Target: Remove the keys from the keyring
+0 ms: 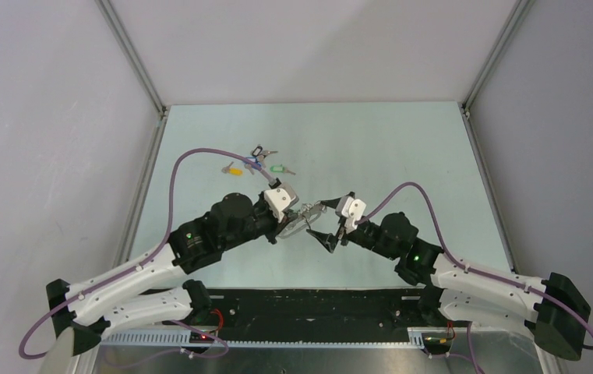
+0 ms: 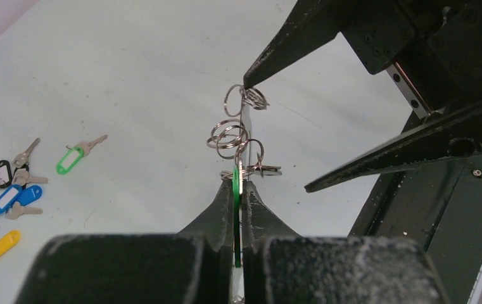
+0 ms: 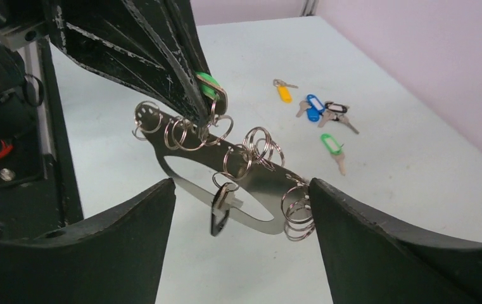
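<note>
The keyring (image 3: pixel 270 190), a flat grey oval strap loop hung with several small silvery split rings, hangs in the air between both arms. My left gripper (image 2: pixel 239 180) is shut on a green key tag (image 2: pixel 235 190) clipped to one end of it. One small key with a black head (image 3: pixel 219 218) dangles from a ring inside the loop. My right gripper (image 3: pixel 241 190) is open, one finger on each side of the loop's free end. Its right finger (image 3: pixel 352 221) touches a bunch of rings (image 3: pixel 298 212). In the top view the keyring (image 1: pixel 309 210) sits mid-table above the surface.
Several loose keys with yellow, blue, black and green tags (image 1: pixel 258 162) lie on the pale table toward the far left; the same keys (image 2: pixel 10 183) show in the left wrist view. The black base rail (image 1: pixel 316 304) runs along the near edge.
</note>
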`<action>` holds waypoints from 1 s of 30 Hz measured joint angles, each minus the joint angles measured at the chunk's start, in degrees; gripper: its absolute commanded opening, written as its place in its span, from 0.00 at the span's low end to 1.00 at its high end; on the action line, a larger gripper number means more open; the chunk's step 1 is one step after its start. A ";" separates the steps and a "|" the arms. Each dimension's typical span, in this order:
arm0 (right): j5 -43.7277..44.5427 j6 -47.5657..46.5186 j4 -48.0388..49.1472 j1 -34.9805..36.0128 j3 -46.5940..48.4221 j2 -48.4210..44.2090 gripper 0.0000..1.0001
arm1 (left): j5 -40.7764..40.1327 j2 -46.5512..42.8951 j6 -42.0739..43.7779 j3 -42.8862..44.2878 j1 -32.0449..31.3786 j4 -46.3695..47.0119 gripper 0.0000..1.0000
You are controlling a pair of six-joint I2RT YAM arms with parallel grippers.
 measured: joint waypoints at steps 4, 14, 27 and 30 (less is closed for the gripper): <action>-2.05 -5.95 -2.03 0.00 2.01 0.42 0.66 | 0.98 0.00 0.04 -0.22 0.00 0.00 0.00; -8.28 -13.07 -9.22 -0.22 8.15 4.31 0.65 | 3.23 -0.79 0.44 -0.33 0.00 0.02 0.00; -8.61 -15.23 -15.45 -0.37 9.38 6.12 0.00 | 5.07 -4.39 0.42 -1.36 -0.04 1.57 0.00; -6.54 -15.32 -15.30 -0.24 9.40 5.97 0.00 | 4.81 -4.39 0.17 -1.40 -0.13 2.16 0.00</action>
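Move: The keyring plate hangs from the left gripper, its middle some 3 cm to the left of the open right fingers, 1 cm back and 1 cm below them. The green-tagged key, still pinched in the left fingers, is about 5 cm left, 1 cm back and 2 cm up; the black-tagged key dangles 2 cm left, 1 cm back and 2 cm down. From the left hand, the plate's middle lies level in reach, about 2 cm right and 3 cm below. Bring the right gripper about 2 cm left and slightly up to the keyring plate, then lower it some 3 cm while tipping the fingertips down about 15 degrees, and shut the fingers to pinch the plate among its rings. Keep the green-tagged key gripped in the left hand and draw it about 2 cm back and 2 cm up. ##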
